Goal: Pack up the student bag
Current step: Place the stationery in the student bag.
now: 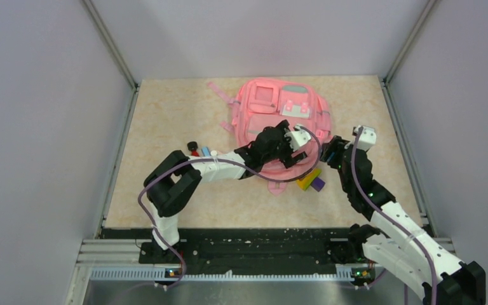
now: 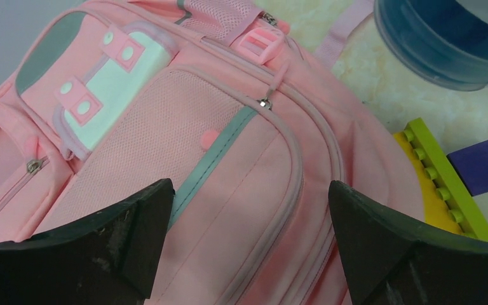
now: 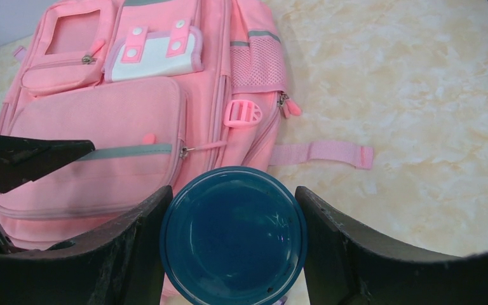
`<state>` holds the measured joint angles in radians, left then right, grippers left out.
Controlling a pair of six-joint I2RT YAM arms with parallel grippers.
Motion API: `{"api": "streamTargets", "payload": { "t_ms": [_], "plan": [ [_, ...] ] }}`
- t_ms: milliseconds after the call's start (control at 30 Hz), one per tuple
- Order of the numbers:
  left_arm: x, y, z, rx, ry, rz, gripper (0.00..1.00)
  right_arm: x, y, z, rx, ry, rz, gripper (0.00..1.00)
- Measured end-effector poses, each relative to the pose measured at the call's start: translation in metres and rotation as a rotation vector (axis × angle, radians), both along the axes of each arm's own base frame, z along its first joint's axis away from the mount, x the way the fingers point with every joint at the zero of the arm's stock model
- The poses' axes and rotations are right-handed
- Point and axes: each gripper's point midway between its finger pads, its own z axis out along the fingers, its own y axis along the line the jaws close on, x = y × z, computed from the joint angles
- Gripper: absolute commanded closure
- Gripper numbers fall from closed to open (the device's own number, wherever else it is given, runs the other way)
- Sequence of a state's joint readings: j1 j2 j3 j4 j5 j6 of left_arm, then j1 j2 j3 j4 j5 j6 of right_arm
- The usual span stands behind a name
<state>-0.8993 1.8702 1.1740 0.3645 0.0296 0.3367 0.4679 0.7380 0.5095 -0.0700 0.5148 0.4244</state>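
Note:
The student bag [image 1: 273, 105], a pink backpack with mint trim, lies flat on the table with its front pockets up [image 2: 229, 159] [image 3: 101, 127]. My left gripper [image 1: 284, 136] hovers over its lower front pocket, open wide [image 2: 251, 210], with only fabric showing between the fingers. One of its fingers [image 3: 25, 159] shows at the left of the right wrist view. My right gripper [image 1: 332, 151] is by the bag's right side, shut [image 3: 234, 210] on a round blue container [image 3: 234, 244] [image 2: 445, 38], with a finger pressed to each side of it.
A yellow-green toy block [image 1: 308, 179] [image 2: 441, 184] and a purple block [image 1: 318, 185] [image 2: 486, 162] lie by the bag's near right corner. A few small items [image 1: 200, 151] sit left of the bag. A loose strap [image 3: 321, 152] trails to the right. Grey walls enclose the table.

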Motion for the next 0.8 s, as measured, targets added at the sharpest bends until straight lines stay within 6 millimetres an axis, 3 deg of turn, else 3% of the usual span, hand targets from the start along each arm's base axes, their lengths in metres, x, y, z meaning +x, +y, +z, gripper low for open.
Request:
{"api": "streamTargets", "payload": {
  "t_ms": [200, 333, 367, 433, 533, 633, 800],
  "plan": [
    [0.008, -0.013, -0.009, 0.048, -0.054, 0.033, 0.03, -0.001, 0.001, -0.002, 0.008, 0.002, 0.003, 0.68],
    [0.025, -0.011, -0.018, 0.106, -0.148, 0.161, 0.08, -0.002, 0.001, -0.004, 0.014, 0.003, 0.004, 0.68],
    [0.027, -0.011, -0.018, 0.111, -0.164, 0.185, 0.14, -0.002, 0.001, -0.005, 0.016, 0.002, 0.005, 0.68],
    [0.029, -0.012, -0.016, 0.113, -0.19, 0.22, 0.35, -0.004, 0.0, -0.008, 0.015, 0.005, 0.005, 0.68],
    [0.03, -0.012, -0.009, 0.103, -0.216, 0.247, 0.74, -0.006, 0.0, -0.01, 0.016, 0.008, 0.008, 0.68],
    [0.035, -0.01, 0.001, 0.087, -0.252, 0.278, 0.99, -0.006, 0.001, -0.008, 0.022, 0.002, 0.011, 0.68],
    [0.043, -0.006, 0.011, 0.065, -0.282, 0.302, 1.0, -0.006, 0.005, -0.005, 0.055, -0.025, 0.026, 0.68]
  ]
}}
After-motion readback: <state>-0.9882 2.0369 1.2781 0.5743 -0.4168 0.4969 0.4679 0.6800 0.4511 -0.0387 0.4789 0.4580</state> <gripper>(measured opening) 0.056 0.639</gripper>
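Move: The student bag's piped front edge, just on the near side of its zip pull, lies about 3 cm ahead of the open left hand, 1 cm to its right and 2 cm below. The yellow-green triangle lies some 7 cm back and 4 cm to the right, the purple block 8 cm back and 7 cm to the right, both about 11 cm lower. The blue cup in the right hand hangs 8 cm to the right, 2 cm back and slightly higher. From the right hand the edge is about 5 cm ahead, 8 cm left and 6 cm below. The left fingers shut on the piped front edge of the student bag beside the zip pull and pinch it. The open hand first dips nearly 2 cm and reaches forward, some 4 cm in all, turning about 15 degrees counter-clockwise with its fingers tipping up; while closing it starts rising, about 3 cm, with the fabric. The right hand holds nearly still, keeping its grip on the blue cup. ##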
